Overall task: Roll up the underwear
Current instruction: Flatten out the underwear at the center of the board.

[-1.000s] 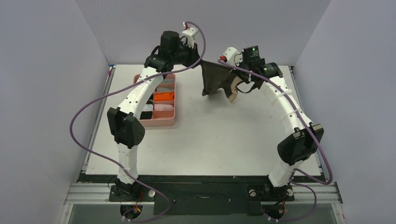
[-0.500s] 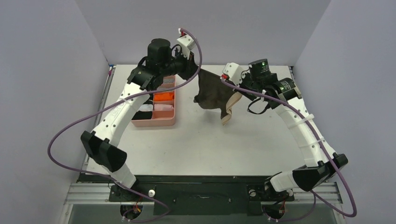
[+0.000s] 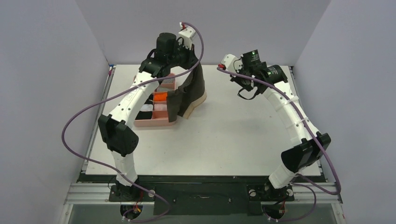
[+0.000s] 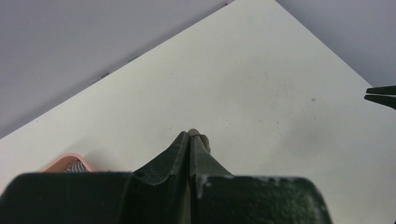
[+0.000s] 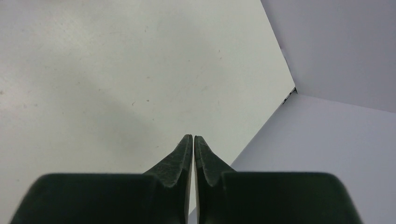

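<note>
The underwear (image 3: 189, 93), dark grey-brown with a tan waistband (image 3: 198, 100), hangs from my left gripper (image 3: 193, 70) at the back of the table. Its lower end hangs free in the air, in front of the right part of the pink tray (image 3: 156, 122) in the top view. In the left wrist view my left gripper (image 4: 190, 137) is shut, with a bit of the underwear (image 4: 203, 140) showing at its tips. My right gripper (image 3: 236, 77) hovers to the right of the cloth, apart from it. In the right wrist view that gripper (image 5: 193, 137) is shut with nothing in it.
The pink tray holds small rolled cloths, among them an orange one (image 3: 161, 96) and a grey striped one (image 3: 167, 85). Grey walls (image 3: 373, 70) close in the table on three sides. The tray's corner (image 4: 65, 161) shows in the left wrist view.
The right gripper has let go of the underwear and drawn back. The cloth has swung left and now hangs from the left gripper alone, beside the tray.
</note>
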You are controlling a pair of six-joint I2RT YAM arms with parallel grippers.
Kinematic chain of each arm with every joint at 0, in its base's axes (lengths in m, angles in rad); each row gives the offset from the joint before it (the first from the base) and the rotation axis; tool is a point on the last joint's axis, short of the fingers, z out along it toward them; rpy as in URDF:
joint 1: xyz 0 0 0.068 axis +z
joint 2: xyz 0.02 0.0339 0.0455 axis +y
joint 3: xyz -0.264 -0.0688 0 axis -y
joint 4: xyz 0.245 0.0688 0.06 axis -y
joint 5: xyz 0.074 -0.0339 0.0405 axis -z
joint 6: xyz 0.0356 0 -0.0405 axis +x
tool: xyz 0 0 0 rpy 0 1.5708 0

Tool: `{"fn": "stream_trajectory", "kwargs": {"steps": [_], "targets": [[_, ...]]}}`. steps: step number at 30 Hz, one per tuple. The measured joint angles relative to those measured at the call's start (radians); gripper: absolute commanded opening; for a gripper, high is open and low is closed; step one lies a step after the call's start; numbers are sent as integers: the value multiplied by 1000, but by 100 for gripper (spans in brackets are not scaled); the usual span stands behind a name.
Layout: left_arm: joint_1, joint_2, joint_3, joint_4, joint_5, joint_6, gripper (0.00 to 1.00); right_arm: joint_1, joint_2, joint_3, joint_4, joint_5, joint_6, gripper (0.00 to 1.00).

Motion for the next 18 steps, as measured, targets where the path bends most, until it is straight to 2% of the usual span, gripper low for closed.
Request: {"fn": "stream_trajectory", "kwargs": {"steps": [5, 10, 12, 15, 18], "targets": [[5, 156, 181, -42, -16, 1, 0, -43, 86, 70, 35, -16, 48, 4], [1, 339, 525, -109, -21, 15, 0, -133, 84, 70, 108, -93, 172, 5], [-6, 375, 609, -120, -24, 42, 0, -175, 74, 58, 145, -117, 222, 5], [-40, 361, 610, -117, -29, 111, 0, -227, 31, -5, 193, -130, 282, 5], [-125, 268, 410, -95, -45, 207, 0, -243, -20, -74, 224, -130, 317, 7]]}}
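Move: The underwear hangs pinched by the left hand, its middle swung some 8 cm back, 3 cm to the left and 10 cm below. The board's center, where it is to be laid, is about 18 cm back, 1 cm right and 34 cm down; the pink box lies roughly 18 cm left and 9 cm back, 33 cm down. From the empty right hand, the underwear's middle is about 15 cm left, 1 cm back and 5 cm below. Still pinching the underwear, the left hand whips forward some 6 cm, then back and right; the right swings forward-right. ##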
